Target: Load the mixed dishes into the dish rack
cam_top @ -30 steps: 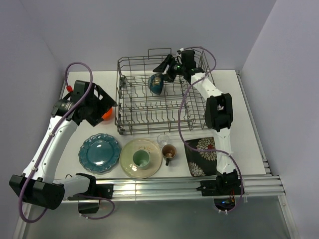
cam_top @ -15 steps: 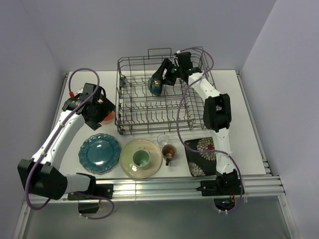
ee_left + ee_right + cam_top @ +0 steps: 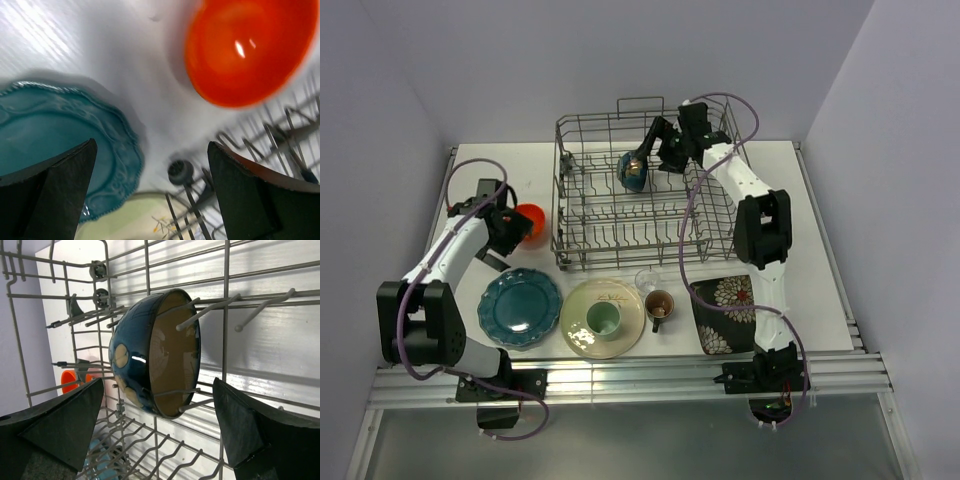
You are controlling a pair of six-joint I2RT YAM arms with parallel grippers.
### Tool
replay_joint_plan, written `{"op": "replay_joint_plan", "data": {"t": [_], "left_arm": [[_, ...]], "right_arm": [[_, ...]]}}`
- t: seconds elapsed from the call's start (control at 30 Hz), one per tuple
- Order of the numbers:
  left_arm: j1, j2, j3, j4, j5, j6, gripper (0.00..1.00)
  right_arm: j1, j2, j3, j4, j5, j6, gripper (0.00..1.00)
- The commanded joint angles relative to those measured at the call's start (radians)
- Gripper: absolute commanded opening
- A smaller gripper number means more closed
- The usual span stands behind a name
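Note:
The dark bowl (image 3: 633, 170) (image 3: 155, 352) stands on edge between tines at the back of the dish rack (image 3: 620, 262) (image 3: 225, 315). My right gripper (image 3: 660, 150) (image 3: 157, 435) hangs just behind it, open, with a finger on either side and touching nothing. On the table left of the rack sits the red-orange bowl (image 3: 529, 221) (image 3: 250, 50). My left gripper (image 3: 503, 236) (image 3: 152, 190) is open and empty beside it. Along the front lie the teal plate (image 3: 519, 307) (image 3: 55, 145), the cream plate (image 3: 582, 330) carrying the pale green cup (image 3: 603, 319), the clear glass (image 3: 646, 280), the brown mug (image 3: 659, 305) and the black floral plate (image 3: 725, 315).
The rack's wire handle (image 3: 640, 101) rises at its far side, close to the back wall. The left wrist view shows a rack wheel (image 3: 180, 171) and the cream plate's rim (image 3: 135, 220) between the fingers. Grey walls close in the table on three sides.
My right gripper opened wider and drew back from the dark bowl, which stays in the rack. My left arm swung in and down, uncovering the red-orange bowl.

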Motion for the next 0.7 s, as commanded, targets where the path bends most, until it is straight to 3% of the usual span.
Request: {"op": "replay_joint_plan", "data": {"t": [0.0, 0.27, 0.67], "left_arm": [[0.089, -0.019, -0.066, 0.096, 0.068, 0.010, 0.99], [0.297, -0.025, -0.071, 0.164, 0.145, 0.080, 0.99], [0.361, 0.174, 0.064, 0.224, 0.223, 0.102, 0.98]], "right_arm": [[-0.014, -0.091, -0.010, -0.006, 0.029, -0.024, 0.97], [-0.014, -0.203, -0.048, 0.005, 0.017, 0.010, 0.98], [0.010, -0.435, -0.153, -0.036, -0.002, -0.029, 0.98]]}}
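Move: The left hand, empty and open, has the red bowl about 7 cm ahead, 4 cm to its right and some 10 cm below. The blue plate lies around 17 cm back from that hand, practically in line, and the rack's left side is about 13 cm to its right and 17 cm ahead. From the right hand, the dark blue bowl it has already released into the rack sits roughly 7 cm to the left, about level fore-and-aft, and 4 cm lower. Leftward the left hand swings about 9 cm, away from the red bowl and out to its left side, sinking slightly and then curving forward, open, with some 10 degrees of counter-clockwise turn. The right hand eases up, then climbs fast, about 15 cm in all and drawing back some 6, away from the dark blue bowl, fingers open and tilting up. ##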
